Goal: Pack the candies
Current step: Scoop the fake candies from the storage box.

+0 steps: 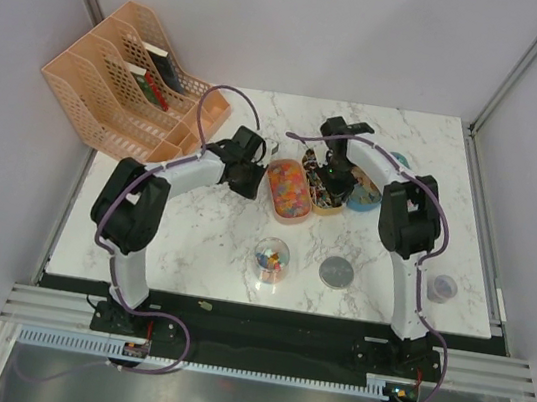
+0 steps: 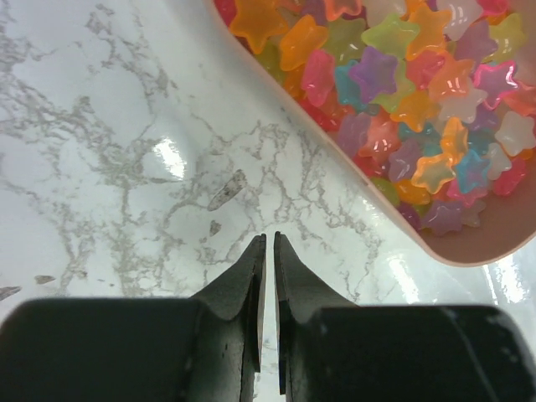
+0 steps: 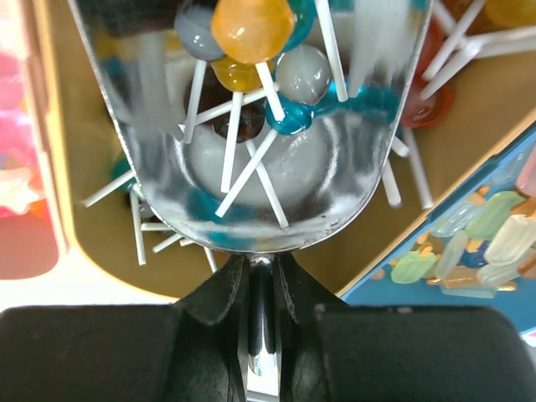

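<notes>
My right gripper [image 3: 261, 260] is shut on the thin handle of a shiny metal scoop [image 3: 276, 180]. The scoop holds several lollipop candies [image 3: 251, 29] with white sticks and hangs over a tan oval tray [image 3: 469, 142] of more lollipops. In the top view this gripper [image 1: 333, 175] points down into the middle tray [image 1: 326, 207]. My left gripper [image 2: 270, 239] is shut on nothing, its tips just above the marble, beside a pink tray [image 2: 452, 254] full of star-shaped candies [image 2: 402, 84]. From above, the left gripper [image 1: 247, 173] sits just left of that tray [image 1: 288, 191].
A blue tray [image 3: 435, 289] with popsicle-shaped candies [image 3: 494, 234] lies right of the tan one. A clear round jar [image 1: 271, 259] holding some sweets and its grey lid [image 1: 337, 271] stand nearer the arm bases. A small purple-tinted cup [image 1: 443, 288] is at the right edge; an orange file rack [image 1: 130, 79] is at the back left.
</notes>
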Controlling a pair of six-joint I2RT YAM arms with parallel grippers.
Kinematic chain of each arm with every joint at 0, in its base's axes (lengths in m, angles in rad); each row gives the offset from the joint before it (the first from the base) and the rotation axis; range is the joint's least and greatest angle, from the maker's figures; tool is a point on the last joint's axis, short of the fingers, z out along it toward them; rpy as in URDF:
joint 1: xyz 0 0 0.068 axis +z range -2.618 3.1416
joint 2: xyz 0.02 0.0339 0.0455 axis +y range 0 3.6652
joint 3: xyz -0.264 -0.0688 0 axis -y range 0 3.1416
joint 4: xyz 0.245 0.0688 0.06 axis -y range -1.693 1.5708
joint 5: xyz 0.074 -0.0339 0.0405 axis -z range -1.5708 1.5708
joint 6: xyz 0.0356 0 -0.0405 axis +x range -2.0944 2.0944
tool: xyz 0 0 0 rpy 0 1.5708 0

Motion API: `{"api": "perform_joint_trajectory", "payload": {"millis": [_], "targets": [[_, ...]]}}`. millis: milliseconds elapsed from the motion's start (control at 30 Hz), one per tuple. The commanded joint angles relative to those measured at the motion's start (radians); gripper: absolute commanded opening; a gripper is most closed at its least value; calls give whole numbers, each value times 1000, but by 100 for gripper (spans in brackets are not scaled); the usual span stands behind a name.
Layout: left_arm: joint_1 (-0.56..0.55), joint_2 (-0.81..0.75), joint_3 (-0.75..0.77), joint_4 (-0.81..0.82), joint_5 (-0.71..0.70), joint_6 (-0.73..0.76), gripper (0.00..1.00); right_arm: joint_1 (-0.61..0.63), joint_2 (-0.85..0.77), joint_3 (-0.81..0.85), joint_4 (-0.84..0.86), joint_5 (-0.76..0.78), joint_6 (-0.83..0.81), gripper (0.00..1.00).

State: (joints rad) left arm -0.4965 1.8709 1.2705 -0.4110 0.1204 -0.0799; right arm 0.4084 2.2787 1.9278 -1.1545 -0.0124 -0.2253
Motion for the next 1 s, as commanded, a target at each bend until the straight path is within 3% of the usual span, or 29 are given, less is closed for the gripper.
{"api": "perform_joint_trajectory", "payload": {"millis": [0,433,733,967], "targets": [[22,-67,46,-20,-33,78,14,4,-102,-55,84,-58,-12,0],[58,-131,62,-72,-30,166,15,-8,-323,-262,266,-81,3,0],[111,-194,52,-107,7,180,15,-2,-481,-282,17,-83,-356,0],[217,-286,21,-107,27,138,15,113,-642,-397,-53,37,-508,0]]}}
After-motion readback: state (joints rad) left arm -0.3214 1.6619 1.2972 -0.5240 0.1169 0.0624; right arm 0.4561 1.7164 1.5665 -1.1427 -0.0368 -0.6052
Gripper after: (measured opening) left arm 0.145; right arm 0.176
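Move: The right hand holds the loaded scoop over the near end of the lollipop tray, whose middle is about 4 cm ahead, 3 cm to the left and a little below. The clear round storage box stands some 14 cm back and 12 cm left; the star-candy tray is 10 cm left and 1 cm ahead, the grey lid about 15 cm back and 2 cm right. From the empty left hand the storage box is roughly 13 cm back and 6 cm right, the star-candy tray 8 cm right and 1 cm ahead. Keeping its grip on the scoop handle, the right hand lifts the load out of the lollipop tray, almost straight up at first, then still rising as it draws back, about 11 cm up and 7 cm back in all, tipping the scoop's nose up some 10 degrees and swinging it about 25 degrees counter-clockwise so the bowl turns left. Meanwhile the left hand, empty and nearly shut, rises about 8 cm and goes as far left and slightly forward, away from the star-candy tray towards the peach rack. ##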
